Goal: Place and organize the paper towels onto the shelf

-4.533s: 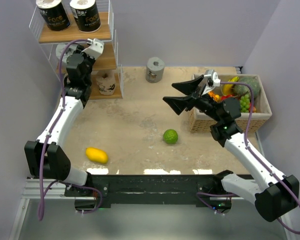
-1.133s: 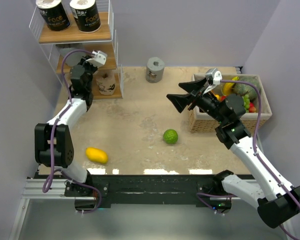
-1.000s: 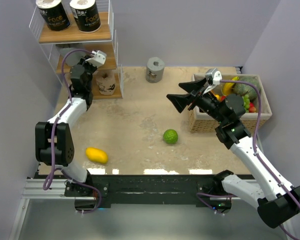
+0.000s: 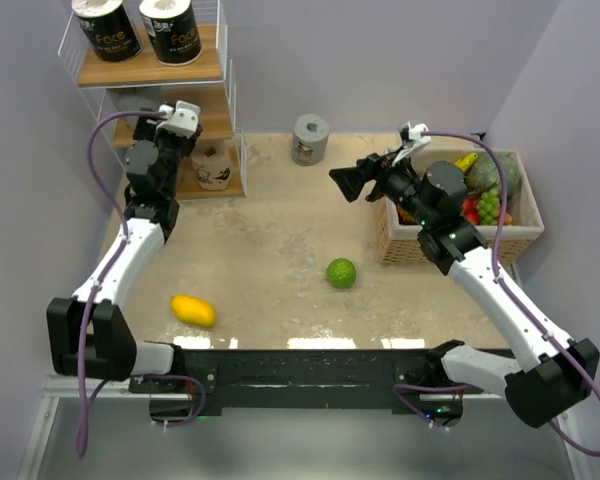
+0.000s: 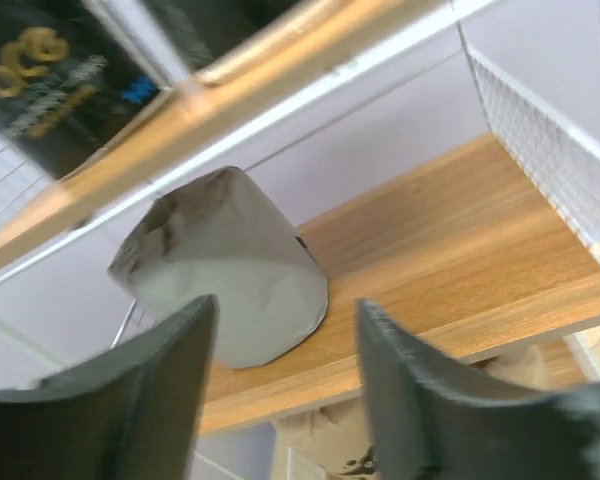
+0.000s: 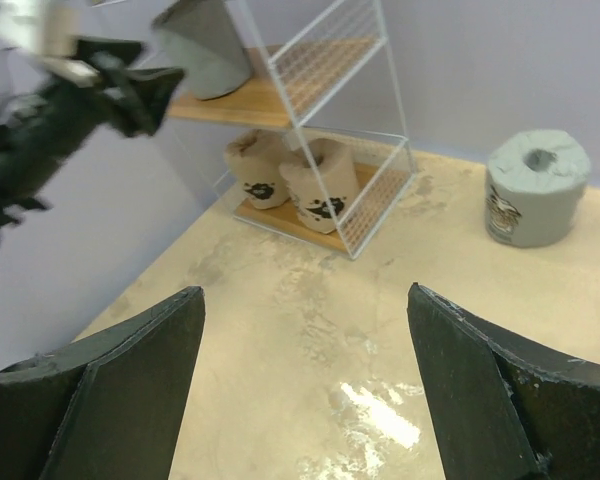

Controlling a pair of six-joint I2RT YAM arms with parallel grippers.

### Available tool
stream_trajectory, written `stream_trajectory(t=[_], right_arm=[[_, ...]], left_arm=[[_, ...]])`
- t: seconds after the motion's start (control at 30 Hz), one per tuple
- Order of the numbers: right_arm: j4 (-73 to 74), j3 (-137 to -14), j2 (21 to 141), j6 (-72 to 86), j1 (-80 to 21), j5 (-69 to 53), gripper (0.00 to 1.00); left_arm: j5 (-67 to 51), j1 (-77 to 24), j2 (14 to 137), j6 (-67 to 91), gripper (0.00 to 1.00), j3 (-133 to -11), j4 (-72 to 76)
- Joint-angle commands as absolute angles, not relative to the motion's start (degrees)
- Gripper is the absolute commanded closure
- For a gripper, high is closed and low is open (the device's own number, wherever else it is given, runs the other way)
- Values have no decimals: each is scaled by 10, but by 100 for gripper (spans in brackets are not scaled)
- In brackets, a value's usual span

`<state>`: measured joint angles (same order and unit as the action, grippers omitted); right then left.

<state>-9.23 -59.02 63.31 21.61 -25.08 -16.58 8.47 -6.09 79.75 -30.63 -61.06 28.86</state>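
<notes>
The shelf [image 4: 150, 68] stands at the back left. Two black paper towels [image 4: 170, 30] sit on its top board. A grey roll [image 5: 225, 270] stands on the middle board, and two tan rolls [image 6: 320, 180] sit on the bottom board. My left gripper [image 5: 280, 390] is open and empty just in front of the grey roll, at the middle board's edge [image 4: 176, 118]. A second grey roll [image 4: 310, 138] stands on the table at the back; it also shows in the right wrist view [image 6: 535, 185]. My right gripper [image 4: 352, 182] is open and empty above the table, to the right of that roll.
A woven basket [image 4: 460, 245] of fruit stands at the right. A round green fruit [image 4: 341, 272] lies mid-table and a yellow oval fruit [image 4: 193, 310] at the front left. The shelf's white wire side [image 6: 370, 60] closes its right end. Walls stand behind and to both sides.
My left arm has shifted while its open gripper stays at the middle board. My right gripper has moved back and left, toward the grey roll on the table.
</notes>
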Motion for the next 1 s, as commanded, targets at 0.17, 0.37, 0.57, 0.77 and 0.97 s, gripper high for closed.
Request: stream_trajectory(t=[0.17,0.37,0.57,0.77,0.97], right_arm=[[13,-735,755,250,-252,-40,14],[28,-834,880,228,-252,-7,14],[82,-980,1027,163,-254,28,15],[89,-1095,1148,134,-253,60,16],[95,-1225,1258,178,-253,113,16]], left_arm=[[-35,-58,632,-82,0,-576,152],[-97,-58,517,32,0,-479,136],[21,-59,434,145,0,-427,70],[-22,-59,431,183,0,-433,-51],[-2,-77,392,169,0,-408,-50]])
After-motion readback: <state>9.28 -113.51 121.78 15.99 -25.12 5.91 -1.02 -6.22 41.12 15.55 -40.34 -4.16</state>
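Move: The last grey roll stands on the table about 30 cm ahead of the right hand, 5 cm to its left and 27 cm below. From that hand the nearer beige roll on the bottom shelf is some 23 cm ahead and 29 cm left, the basket 14 cm ahead and 25 cm right. From the left hand, the grey roll is about 12 cm ahead and 33 cm right, 26 cm below; the shelved grey roll is about 12 cm ahead and 4 cm left, slightly below. The right hand, empty and with its fingers staying wide apart, speeds forward about 25 cm while sinking some 12 cm towards the last grey roll, swinging its fingers clockwise to point more nearly straight ahead and tipping them slightly down; it stops short of a grasp. Meanwhile the left hand backs away from the grey roll on the middle shelf by about 16 cm, drifting a little left, opening fully, rising slightly and then sinking below its starting height, and rolls some 45 degrees so that its left side dips. ##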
